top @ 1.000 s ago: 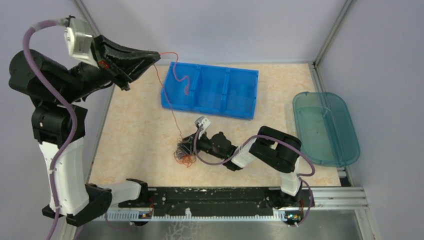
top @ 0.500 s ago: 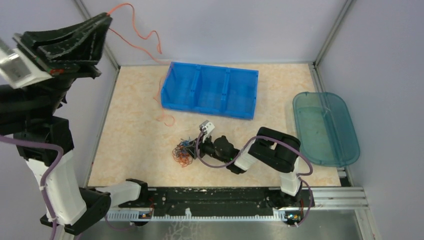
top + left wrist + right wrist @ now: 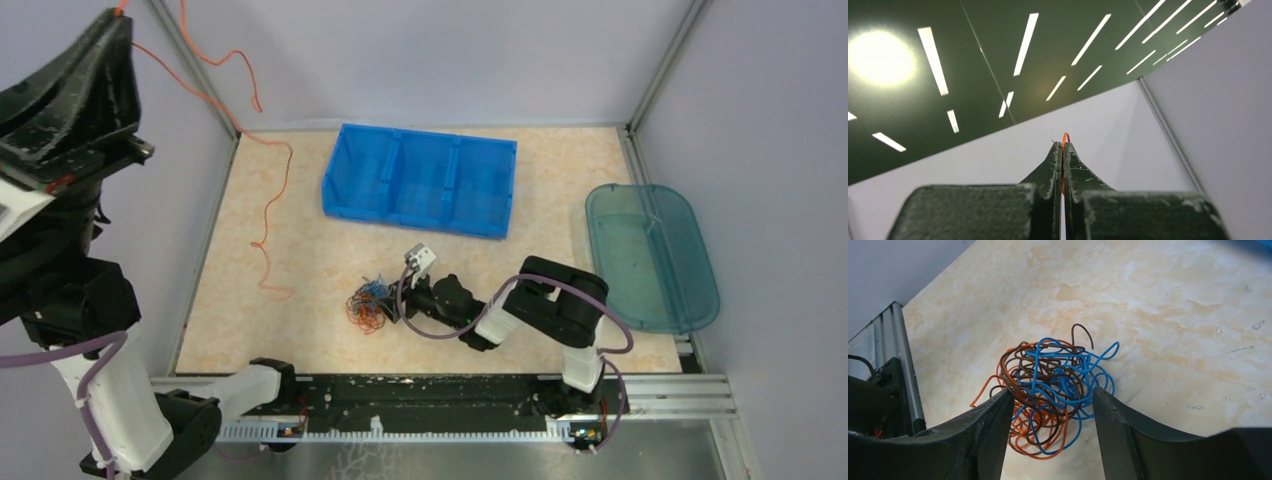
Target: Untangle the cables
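Observation:
The cables (image 3: 368,303) lie as a small clump of blue, orange and dark brown wires on the table's middle front. In the right wrist view the clump (image 3: 1048,385) sits between my right gripper's (image 3: 1053,395) parted fingers. That gripper (image 3: 392,303) is open, and its left finger touches the wires. My left gripper (image 3: 118,12) is raised high at the top left, shut on one orange cable (image 3: 262,230). This cable hangs down onto the table's left side, apart from the clump. A small orange loop (image 3: 1065,136) sticks out past the closed fingertips of the left gripper (image 3: 1063,146).
A blue three-compartment bin (image 3: 420,180) stands at the back centre. A teal tray (image 3: 650,255) lies at the right edge. A black rail (image 3: 450,390) with the arm bases runs along the front. Grey walls enclose the table.
My left arm swung up and left, drawing the orange cable free of the clump; it now trails over the table's left. The right gripper's jaws widened around the clump.

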`<control>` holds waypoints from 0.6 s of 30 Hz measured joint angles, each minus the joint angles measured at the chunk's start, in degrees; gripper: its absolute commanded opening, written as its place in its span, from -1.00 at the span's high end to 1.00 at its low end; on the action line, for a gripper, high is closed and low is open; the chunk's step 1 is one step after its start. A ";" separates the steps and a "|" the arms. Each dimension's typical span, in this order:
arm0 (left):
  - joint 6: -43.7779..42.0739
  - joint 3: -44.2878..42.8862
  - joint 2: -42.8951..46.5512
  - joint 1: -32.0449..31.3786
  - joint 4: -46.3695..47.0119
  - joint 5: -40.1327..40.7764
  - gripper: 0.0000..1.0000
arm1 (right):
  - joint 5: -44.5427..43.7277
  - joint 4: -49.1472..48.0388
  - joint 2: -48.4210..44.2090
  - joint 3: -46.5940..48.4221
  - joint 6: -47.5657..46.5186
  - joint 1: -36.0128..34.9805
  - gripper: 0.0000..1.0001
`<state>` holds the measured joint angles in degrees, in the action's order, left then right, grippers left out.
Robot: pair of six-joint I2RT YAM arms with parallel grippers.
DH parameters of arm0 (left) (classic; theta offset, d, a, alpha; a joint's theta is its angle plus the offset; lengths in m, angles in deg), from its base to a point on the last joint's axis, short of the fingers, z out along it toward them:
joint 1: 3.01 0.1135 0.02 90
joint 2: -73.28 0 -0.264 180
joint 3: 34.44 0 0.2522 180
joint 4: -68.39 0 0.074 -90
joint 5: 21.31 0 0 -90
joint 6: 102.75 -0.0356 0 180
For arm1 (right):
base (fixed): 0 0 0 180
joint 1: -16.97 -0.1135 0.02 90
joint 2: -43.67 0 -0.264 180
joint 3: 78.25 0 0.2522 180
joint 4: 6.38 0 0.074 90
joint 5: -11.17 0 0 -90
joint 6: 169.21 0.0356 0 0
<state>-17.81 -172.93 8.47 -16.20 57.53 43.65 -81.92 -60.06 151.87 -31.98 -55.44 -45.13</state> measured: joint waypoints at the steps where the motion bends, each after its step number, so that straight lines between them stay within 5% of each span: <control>1: -0.37 2.21 0.85 0.11 0.02 0.00 1.00 | -0.15 0.39 -0.72 -0.17 -0.22 0.00 -0.29; 10: -3.89 17.51 2.86 0.22 -2.05 0.22 1.00 | -2.99 5.20 -14.64 -0.31 -4.20 0.00 -0.58; 18: -6.88 29.70 3.50 0.22 -3.15 0.68 1.00 | -5.46 13.14 -25.31 -0.26 -5.62 3.08 -0.59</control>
<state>-24.70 -143.23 11.96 -15.98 54.38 44.33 -87.38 -46.92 126.56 -32.24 -61.06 -42.05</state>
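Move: The left hand, with the orange cable still pinched and hanging, is very high. The blue bin's left compartment lies about 41 cm ahead of it, 5 cm right and 75 cm below, and the cable tangle some 9 cm ahead, 10 cm right and 77 cm below. The right hand, fingers half open, has the tangle just 4 cm to its left, 2 cm back and 5 cm below, and the left compartment 32 cm ahead and 8 cm left. Forward and down in about equal parts, some 16 cm each, the left hand swings the orange cable towards the blue bin, tipping its upward-pointing fingers forward some 25 degrees and keeping them shut. The right hand rises about 13 cm off the tangle, then drifts right and slightly forward as its fingers open wider. ##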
